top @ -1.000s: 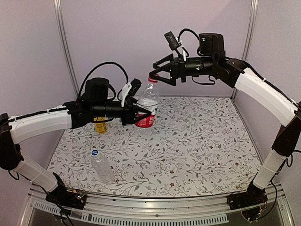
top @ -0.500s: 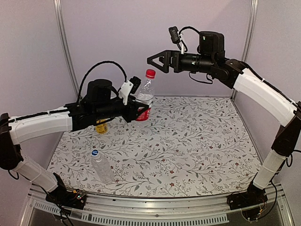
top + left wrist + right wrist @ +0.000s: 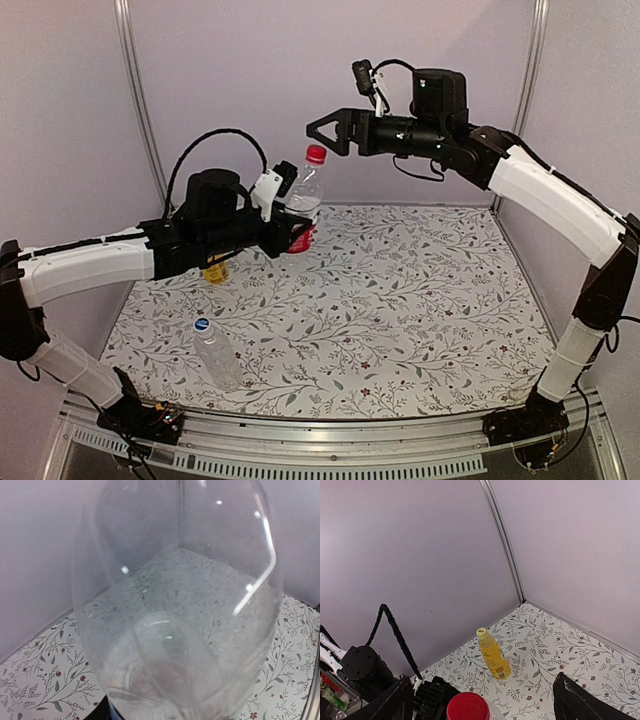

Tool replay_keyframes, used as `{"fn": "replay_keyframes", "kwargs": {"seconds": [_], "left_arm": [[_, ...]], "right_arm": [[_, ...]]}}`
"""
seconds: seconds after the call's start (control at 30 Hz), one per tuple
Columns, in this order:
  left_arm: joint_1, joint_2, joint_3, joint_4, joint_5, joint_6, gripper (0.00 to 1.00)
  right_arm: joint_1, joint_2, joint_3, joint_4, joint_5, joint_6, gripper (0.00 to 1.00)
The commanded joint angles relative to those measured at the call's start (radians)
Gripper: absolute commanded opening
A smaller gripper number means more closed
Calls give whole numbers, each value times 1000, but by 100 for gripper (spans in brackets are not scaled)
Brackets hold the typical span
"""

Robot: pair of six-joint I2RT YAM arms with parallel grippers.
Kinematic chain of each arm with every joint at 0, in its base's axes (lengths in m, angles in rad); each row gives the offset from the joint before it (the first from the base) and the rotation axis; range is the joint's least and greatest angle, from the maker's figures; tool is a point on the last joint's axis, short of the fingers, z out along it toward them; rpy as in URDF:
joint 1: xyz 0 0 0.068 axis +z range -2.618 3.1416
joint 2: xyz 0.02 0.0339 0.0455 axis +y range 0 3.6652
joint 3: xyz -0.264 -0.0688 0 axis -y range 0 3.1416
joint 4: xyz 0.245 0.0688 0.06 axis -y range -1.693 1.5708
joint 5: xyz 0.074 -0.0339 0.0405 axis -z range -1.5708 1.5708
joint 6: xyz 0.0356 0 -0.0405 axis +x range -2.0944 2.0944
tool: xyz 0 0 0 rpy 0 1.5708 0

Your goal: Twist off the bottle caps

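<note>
My left gripper (image 3: 291,233) is shut on the clear bottle with a red label (image 3: 303,205) and holds it tilted above the table. The bottle's red cap (image 3: 316,153) sits on its neck. This bottle (image 3: 175,605) fills the left wrist view and hides the fingers. My right gripper (image 3: 318,133) hangs open just above and behind the red cap (image 3: 468,706), not touching it. The yellow-liquid bottle (image 3: 495,656) with its yellow cap (image 3: 482,632) stands near the back wall. A clear unlabelled bottle (image 3: 216,352) with a blue cap (image 3: 201,324) is at the front left.
The flowered tablecloth (image 3: 400,310) covers the table. Purple walls with a metal corner post (image 3: 502,540) close in the back and sides. The yellow bottle (image 3: 213,270) stands half hidden behind my left arm.
My right gripper turned and drifted a little near the red cap. The left arm turned the bottle a little and shifted it at the same height.
</note>
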Motion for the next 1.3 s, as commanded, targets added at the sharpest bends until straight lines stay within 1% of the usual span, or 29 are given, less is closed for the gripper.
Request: {"fn": "replay_keyframes", "kwargs": {"seconds": [0.0, 0.13, 0.4, 1.03, 1.2, 1.27], "left_arm": [[-13, -10, 10, 6, -40, 10, 39], [-14, -10, 9, 6, -49, 10, 39], [-16, -12, 8, 5, -65, 10, 39], [-20, -14, 7, 3, -74, 33, 39], [-23, -17, 6, 2, -71, 34, 39], [-22, -21, 4, 0, -41, 42, 39]], "right_arm": [[17, 30, 34, -19, 34, 5, 93], [29, 45, 35, -16, 8, 4, 88], [41, 68, 37, -20, -16, -4, 71], [41, 72, 36, -14, -30, -10, 45], [41, 68, 35, -16, -36, -20, 32], [41, 65, 33, -19, -43, -42, 27]]}}
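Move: The red cap lies about 3 cm left of the right hand and 4 cm below, 1 cm nearer. Its bottle's middle is 5 cm left, 2 cm back, 14 cm below. On the table some 35 cm lower, the yellow bottle is 32 cm left, 6 cm farther, the blue-capped bottle 24 cm left, 23 cm nearer. From the left hand the cap is about 13 cm above, 3 cm ahead and 3 cm right. Right hand sinks about 3 cm and goes left 2.5 onto the red cap, fingers closing; left keeps its bottle. ##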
